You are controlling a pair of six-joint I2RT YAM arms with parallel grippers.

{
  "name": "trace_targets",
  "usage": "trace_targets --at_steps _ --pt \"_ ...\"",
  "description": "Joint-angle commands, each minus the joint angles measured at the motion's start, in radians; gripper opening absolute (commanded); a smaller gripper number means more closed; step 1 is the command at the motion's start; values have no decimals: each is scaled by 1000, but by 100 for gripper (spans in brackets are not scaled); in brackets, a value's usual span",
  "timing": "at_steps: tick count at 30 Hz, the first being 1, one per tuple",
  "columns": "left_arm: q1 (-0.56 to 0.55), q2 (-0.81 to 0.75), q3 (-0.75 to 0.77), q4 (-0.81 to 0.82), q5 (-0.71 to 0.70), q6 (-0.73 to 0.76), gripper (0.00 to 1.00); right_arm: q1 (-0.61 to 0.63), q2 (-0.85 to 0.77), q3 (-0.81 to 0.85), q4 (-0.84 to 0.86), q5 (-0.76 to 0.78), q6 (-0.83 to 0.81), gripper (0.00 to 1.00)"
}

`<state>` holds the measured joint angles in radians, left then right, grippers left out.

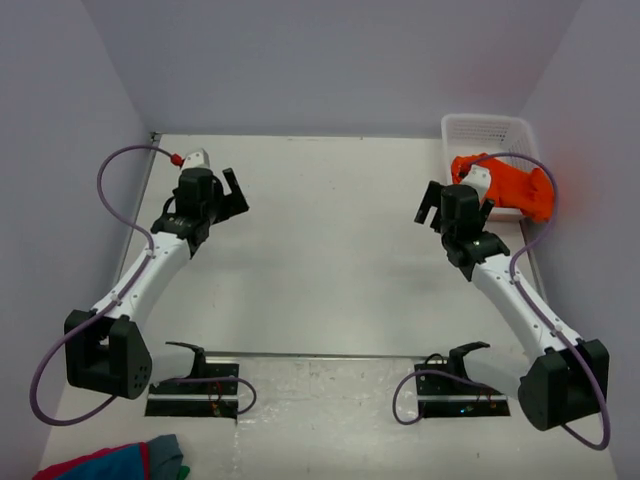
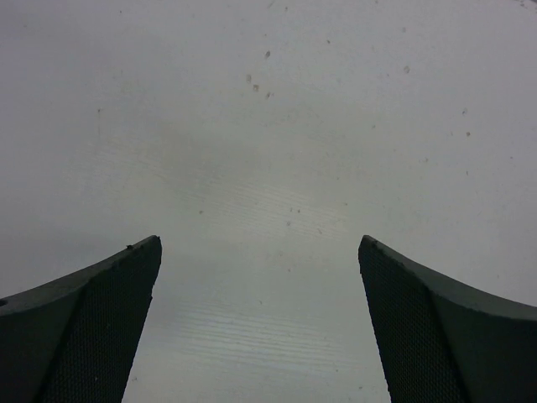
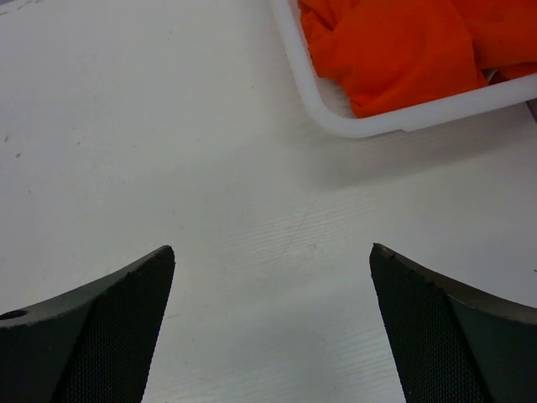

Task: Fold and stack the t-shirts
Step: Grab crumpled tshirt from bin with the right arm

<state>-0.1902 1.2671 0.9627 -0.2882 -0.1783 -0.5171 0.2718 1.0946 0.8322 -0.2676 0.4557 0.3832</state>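
A crumpled bright orange t-shirt lies in a white plastic basket at the table's far right; the right wrist view shows the same t-shirt spilling toward the basket's near rim. My right gripper hangs open just left of the basket, nothing between its fingers. My left gripper is open over bare table at the far left, well away from the cloth, its fingers spread wide.
A red, blue and grey cloth bundle lies at the near left corner, beside the left arm's base. Two black mounts sit along the near edge. Grey walls close in the table on three sides.
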Motion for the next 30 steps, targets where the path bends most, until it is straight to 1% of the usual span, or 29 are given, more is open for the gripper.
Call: trace_targets --at_steps 1,4,5,7,8,9,10,11,12,13,14,16,18,19,20,22,26,30 --pt "3 5 45 -52 10 -18 100 -16 59 85 -35 81 40 99" --pt "1 -9 44 -58 23 -37 100 -45 97 149 -35 129 20 99" --pt "0 -14 39 -58 33 -47 100 -60 144 172 -38 129 -3 99" --pt "-8 -21 34 -58 63 -55 100 -127 210 276 -85 92 -7 99" --pt "-9 -23 28 -57 72 -63 100 -147 252 362 -146 93 -15 99" --pt "-12 -31 24 -55 85 -66 100 -182 339 408 -177 98 -18 99" --pt "-17 -37 16 -46 105 -66 100 -196 382 448 -206 118 -21 99" --pt "-20 -43 -1 -42 108 -67 100 -209 421 482 -216 120 -39 99" --pt "-22 -60 -13 -39 115 -69 100 -233 497 540 -216 112 -53 99" --pt "-23 -70 -33 -31 122 -72 100 -247 537 576 -226 69 -81 99" --pt "-23 -80 -42 -25 128 -73 100 -256 575 640 -248 60 -90 99" --pt "-23 -110 -59 -19 132 -66 100 -270 678 688 -251 31 -119 99" --pt "-23 -130 -64 -22 129 -57 100 -319 741 769 -272 -8 -132 99" --pt "-23 -136 -65 -23 129 -52 100 -330 810 803 -289 -15 -136 99" --pt "-23 -141 -65 -26 131 -52 100 -336 839 871 -321 -28 -142 99" --pt "-28 -146 -67 -43 135 -55 100 -352 914 918 -326 -12 -182 99" --pt "-49 -92 -64 -57 120 -50 100 -397 1011 1066 -384 8 -234 99" --pt "-54 -68 -64 -55 135 -52 100 -451 1028 1084 -395 -23 -242 99"
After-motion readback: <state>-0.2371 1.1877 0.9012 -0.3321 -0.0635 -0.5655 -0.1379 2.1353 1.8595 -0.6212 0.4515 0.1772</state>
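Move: The crumpled orange t-shirt lies in the white bin, its middle about 17 cm ahead of the right hand, some 20 cm to its right and roughly 14 cm below. The bin's own middle is about 5 cm farther out than the shirt's, level with it sideways. From the left hand, the shirt is far across the table, around 97 cm to the right, 14 cm ahead and 13 cm lower. The right hand swings forward and right over the bin's near-left rim towards the orange t-shirt, some 17 cm each way, first rising about 3 cm and then dropping about 10 cm, until its wide-open fingers hang over the shirt; its forward travel dies out at the end while it still slides right. On the way the fingers tip down about 25 degrees and the hand turns some 15 degrees clockwise, without closing, while the empty left hand drifts about 3 cm back and 3 cm to its right, well away from the bin. ##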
